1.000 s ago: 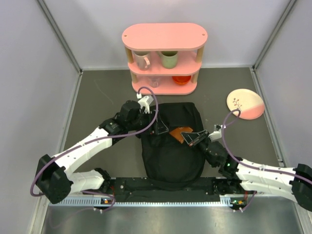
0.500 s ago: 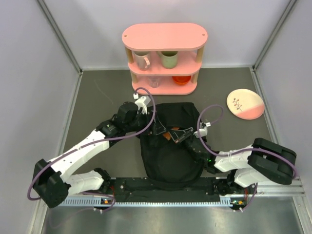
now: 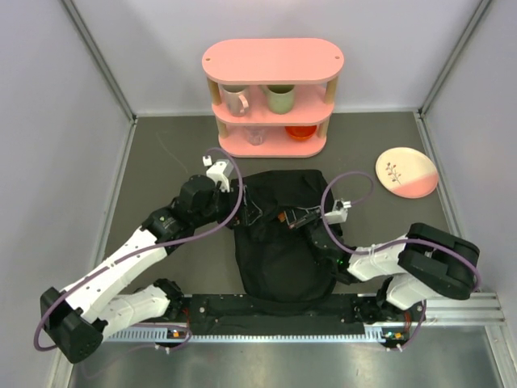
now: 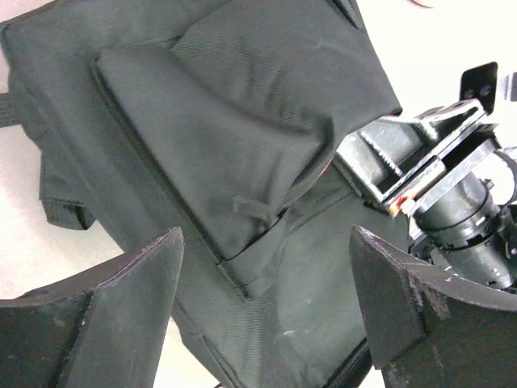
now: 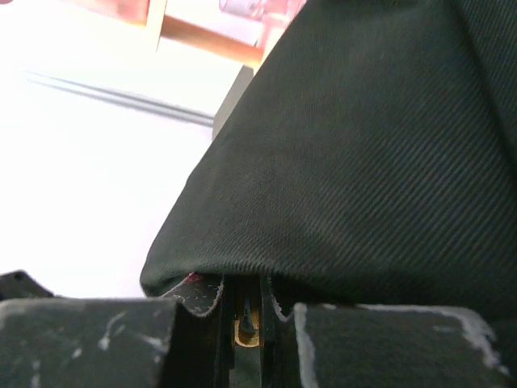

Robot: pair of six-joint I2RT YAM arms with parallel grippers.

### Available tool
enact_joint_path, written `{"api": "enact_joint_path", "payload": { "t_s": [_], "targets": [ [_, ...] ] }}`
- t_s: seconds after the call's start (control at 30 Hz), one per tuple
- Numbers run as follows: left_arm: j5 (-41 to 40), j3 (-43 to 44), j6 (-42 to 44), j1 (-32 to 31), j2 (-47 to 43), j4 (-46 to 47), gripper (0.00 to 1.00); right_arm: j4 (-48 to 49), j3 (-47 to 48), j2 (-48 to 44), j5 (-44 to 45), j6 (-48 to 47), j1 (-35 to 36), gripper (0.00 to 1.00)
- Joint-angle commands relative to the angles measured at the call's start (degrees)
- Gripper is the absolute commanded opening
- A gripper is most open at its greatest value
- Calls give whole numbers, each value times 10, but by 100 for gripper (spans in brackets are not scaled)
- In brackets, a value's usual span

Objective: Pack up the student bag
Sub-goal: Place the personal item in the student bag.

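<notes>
The student bag (image 3: pixel 283 242), a black fabric backpack, lies flat in the middle of the table and fills the left wrist view (image 4: pixel 242 145). My left gripper (image 3: pixel 249 212) hovers open over the bag's upper left edge; nothing is between its fingers (image 4: pixel 121 307). My right gripper (image 3: pixel 297 218) is shut on a thin flat orange-brown thing (image 3: pixel 279 217). Its tips are tucked under a fold of the bag (image 5: pixel 371 162). In the right wrist view only that thing's yellowish edge (image 5: pixel 246 327) shows between the jaws of the right gripper (image 5: pixel 245 295).
A pink shelf (image 3: pixel 273 61) stands at the back with a white mug (image 3: pixel 235 99), a green mug (image 3: pixel 280 99), a clear glass (image 3: pixel 255 135) and an orange bowl (image 3: pixel 300 131). A pink-and-white plate (image 3: pixel 406 172) lies at the right. Grey walls enclose the table.
The right arm swung left and pushed the orange-brown thing under the bag's fold, so most of it is hidden. The left gripper opened wider and drew back to the left.
</notes>
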Motion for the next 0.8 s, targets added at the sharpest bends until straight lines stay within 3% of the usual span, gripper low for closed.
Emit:
{"api": "enact_joint_path", "payload": {
  "t_s": [0.0, 0.17, 0.27, 0.37, 0.63, 0.77],
  "targets": [
    [-29, -18, 4, 5, -26, 1, 88, 54, 31, 2, 28, -26, -44, 0],
    [-30, -30, -3, 6, -28, 7, 89, 71, 77, 64, -37, -45, -54, 0],
    [-31, -28, -3, 6, -25, 5, 89, 95, 102, 117, -100, -40, -53, 9],
    [-34, -27, -2, 7, -28, 0, 89, 99, 105, 138, -156, -23, -54, 29],
    [-32, -32, -1, 11, -34, 0, 90, -67, 31, 21, -187, -13, -54, 49],
    [-28, -36, -1, 12, -27, 8, 90, -106, 19, -26, -193, -11, -56, 43]
  ]
}}
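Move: The right gripper, already shut on the brown wallet, has the wallet's middle about 3 cm ahead and 1 cm to its left. The bag's opening under the loose black flap lies roughly 4 cm ahead, 3 cm left and 1 cm below; the pink shelf stands some 24 cm ahead and 4 cm left. From the left hand, which holds nothing, the opening is about 6 cm ahead, 7 cm right and 6 cm below. Push the right gripper about 3.5 cm forward under the bag's flap with the wallet still pinched, then swing it some 5 cm left while sinking 2 to 3 cm. Open the fingers roughly halfway to let go of the wallet and draw back about 3.5 cm, rising slightly as they yaw some 15 degrees counter-clockwise. Ease the open left gripper slightly left and down above the bag. ##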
